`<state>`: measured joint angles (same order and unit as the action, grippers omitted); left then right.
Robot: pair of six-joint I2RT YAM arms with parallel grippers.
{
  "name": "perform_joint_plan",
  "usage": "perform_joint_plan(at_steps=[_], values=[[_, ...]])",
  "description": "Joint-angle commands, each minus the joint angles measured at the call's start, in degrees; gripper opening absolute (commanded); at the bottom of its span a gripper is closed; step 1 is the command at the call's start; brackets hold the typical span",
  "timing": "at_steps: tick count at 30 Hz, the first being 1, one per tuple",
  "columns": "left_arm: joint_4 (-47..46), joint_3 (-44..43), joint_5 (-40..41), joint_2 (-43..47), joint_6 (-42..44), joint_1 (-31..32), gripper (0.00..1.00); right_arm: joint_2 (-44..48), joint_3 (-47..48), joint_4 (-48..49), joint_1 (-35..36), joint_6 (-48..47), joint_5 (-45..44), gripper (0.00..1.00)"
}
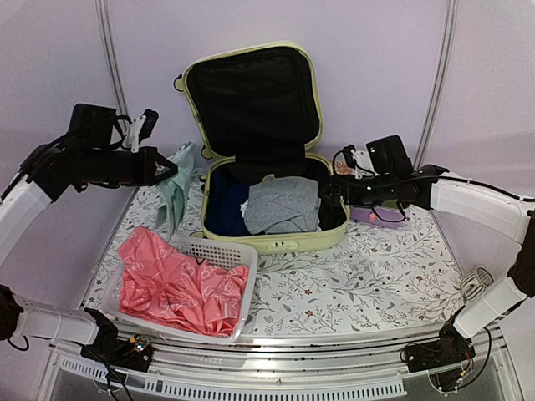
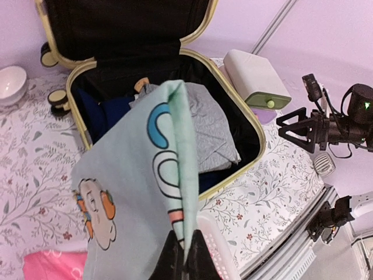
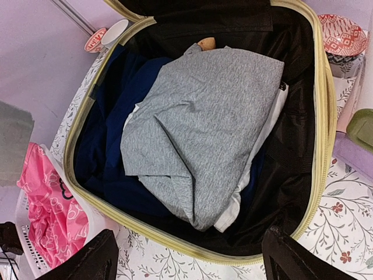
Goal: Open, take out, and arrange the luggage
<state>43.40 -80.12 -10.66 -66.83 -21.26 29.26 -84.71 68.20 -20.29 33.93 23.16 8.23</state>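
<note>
The luggage point(image 1: 276, 242) lies open mid-table with its lid point(image 1: 251, 100) standing upright. A grey garment point(image 1: 282, 205) rests inside on navy clothing point(image 1: 224, 205). My left gripper point(image 1: 171, 170) hangs left of the luggage, shut on a mint-green printed garment point(image 1: 177, 188) that droops toward the table. The left wrist view shows that garment point(image 2: 134, 192) pinched between the fingers of the left gripper point(image 2: 187, 256). My right gripper point(image 1: 328, 190) stands open over the luggage's right side. In the right wrist view it point(image 3: 192, 251) has nothing between its fingers, and the grey garment point(image 3: 204, 134) lies below.
A white slatted basket point(image 1: 242, 251) holding a pink garment point(image 1: 180, 288) sits at the front left, touching the luggage. A small white box point(image 2: 253, 79) with green and purple drawers stands right of the luggage. A white bowl point(image 2: 11, 81) and a red patterned bowl point(image 3: 342, 35) sit behind.
</note>
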Motion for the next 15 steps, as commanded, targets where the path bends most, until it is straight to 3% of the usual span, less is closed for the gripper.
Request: perform_joint_plan(at_steps=[1, 15], values=[[8.08, 2.40, -1.34, 7.23, -3.83, -2.09, 0.00, -0.44, -0.49, 2.58, -0.36, 1.02, 2.49, 0.88], [22.01, 8.98, 4.10, 23.39, -6.86, -2.32, 0.00, -0.86, -1.14, 4.44, -0.36, 2.13, 4.46, 0.86]])
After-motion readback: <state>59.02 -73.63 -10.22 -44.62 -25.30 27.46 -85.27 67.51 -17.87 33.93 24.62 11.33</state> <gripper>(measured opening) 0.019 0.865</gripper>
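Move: The white basket that the mint cloth is being taken to has its middle about 12 cm back from the left hand, 6 cm to its left and 30 cm below. The pink cloth lies in the basket, about 12 cm back and 8 cm left; the grey cloth in the suitcase is roughly 15 cm ahead, 20 cm right and 23 cm below. From the right hand, the basket is some 18 cm back, 39 cm left and 17 cm lower. The mint cloth, still pinched in the left hand's shut fingers, is carried back about 10 cm and left some 7 cm, away from the open suitcase and in over the basket. The left hand stays high and nearly level, with hardly any turn of the wrist, and slows towards the end. ##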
